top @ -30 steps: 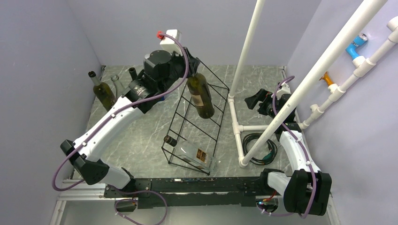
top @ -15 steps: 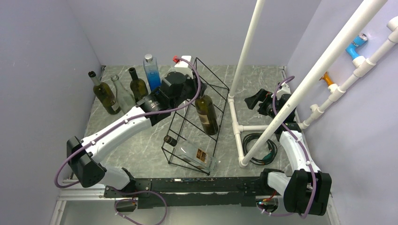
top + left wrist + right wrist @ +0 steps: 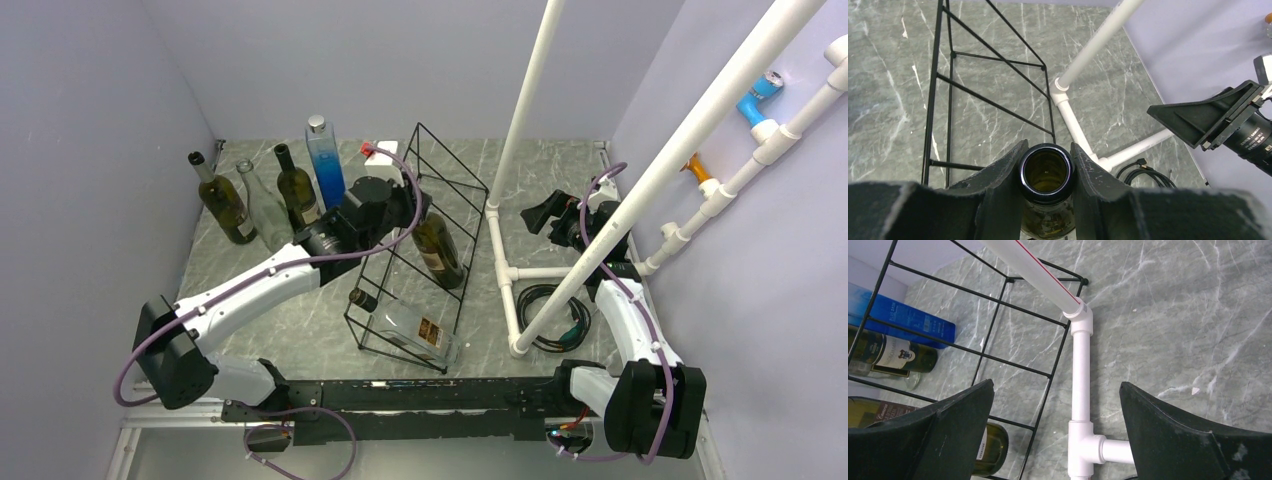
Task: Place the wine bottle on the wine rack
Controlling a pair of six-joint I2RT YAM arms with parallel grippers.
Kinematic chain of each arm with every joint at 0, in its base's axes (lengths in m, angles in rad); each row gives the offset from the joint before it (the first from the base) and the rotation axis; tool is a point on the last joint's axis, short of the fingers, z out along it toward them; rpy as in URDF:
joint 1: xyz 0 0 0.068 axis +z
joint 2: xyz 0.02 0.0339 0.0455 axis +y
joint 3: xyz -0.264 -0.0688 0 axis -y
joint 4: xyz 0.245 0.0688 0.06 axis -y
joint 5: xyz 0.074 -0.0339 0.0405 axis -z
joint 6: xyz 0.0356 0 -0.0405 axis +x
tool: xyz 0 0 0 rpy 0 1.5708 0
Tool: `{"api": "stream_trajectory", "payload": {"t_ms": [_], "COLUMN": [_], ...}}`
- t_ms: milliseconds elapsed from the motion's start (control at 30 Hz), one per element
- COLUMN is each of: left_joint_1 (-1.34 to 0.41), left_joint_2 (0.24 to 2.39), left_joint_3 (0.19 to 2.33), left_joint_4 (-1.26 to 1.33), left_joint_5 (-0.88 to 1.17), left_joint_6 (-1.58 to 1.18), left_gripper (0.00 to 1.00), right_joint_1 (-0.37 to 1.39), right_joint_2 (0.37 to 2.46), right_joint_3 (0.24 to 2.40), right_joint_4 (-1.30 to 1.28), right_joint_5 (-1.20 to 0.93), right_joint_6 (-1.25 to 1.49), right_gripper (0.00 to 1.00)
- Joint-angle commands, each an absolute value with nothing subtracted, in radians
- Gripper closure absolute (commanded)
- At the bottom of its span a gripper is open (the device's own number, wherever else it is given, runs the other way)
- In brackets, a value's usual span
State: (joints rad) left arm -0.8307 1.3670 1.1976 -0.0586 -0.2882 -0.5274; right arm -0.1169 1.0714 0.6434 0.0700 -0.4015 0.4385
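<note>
A dark green wine bottle (image 3: 438,250) with a tan label hangs neck-up and tilted against the slanted side of the black wire wine rack (image 3: 452,157). My left gripper (image 3: 408,207) is shut on its neck. In the left wrist view the open bottle mouth (image 3: 1046,172) sits squeezed between both fingers of that gripper (image 3: 1048,145), with rack wires (image 3: 990,102) beyond. I cannot tell whether the bottle rests on the wires. My right gripper (image 3: 545,215) hovers open to the right of the rack, and in its own view (image 3: 1056,384) it holds nothing.
A clear bottle (image 3: 415,328) lies in the rack's near end. Three wine bottles (image 3: 222,200) and a blue bottle (image 3: 325,160) stand at the back left. A white pipe frame (image 3: 505,270) runs right of the rack, with a coiled black cable (image 3: 555,305) beside it.
My left arm has come down and toward the near side, carrying the bottle lower against the rack's slanted grid. The standing bottles behind it have come into view. The right arm has stayed still.
</note>
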Motion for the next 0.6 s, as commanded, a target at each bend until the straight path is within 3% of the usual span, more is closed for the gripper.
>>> {"api": "stream_trajectory", "payload": {"t_ms": [0,567], "left_joint_1": [-0.835,-0.821], "left_joint_2": [1.274,1.204], "left_joint_3": [1.167,0.962], "left_joint_4": [0.107,0.162], "left_joint_5": [-0.313,-0.351], "left_joint_6": [-0.631,-0.833], "left_gripper": [1.00,1.00], "right_joint_1": [-0.116,-0.115], "right_joint_2": [1.058,1.066], "right_joint_3": [0.644,0.646], "right_joint_4": [0.128,0.128], "right_joint_5": [-0.409,-0.410], "right_joint_6": [0.442,0.442], "right_gripper": [0.00,0.00]}}
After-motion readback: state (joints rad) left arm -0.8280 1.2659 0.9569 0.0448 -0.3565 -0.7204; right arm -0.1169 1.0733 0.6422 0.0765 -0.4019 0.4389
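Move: The left hand holds the wine bottle by its neck; the middle of the free rack slot it goes to lies about 6 cm back, 2 cm left and 14 cm below. The clear bottle already racked is some 17 cm back, 2 cm left; the blue bottle stands 18 cm left and 8 cm ahead, both about 15 cm lower. From the idle right hand the slot is roughly 8 cm back, 22 cm left and 3 cm lower. Still gripping its neck, the left hand lowers the wine bottle about 5 cm, easing left, towards the slot. ##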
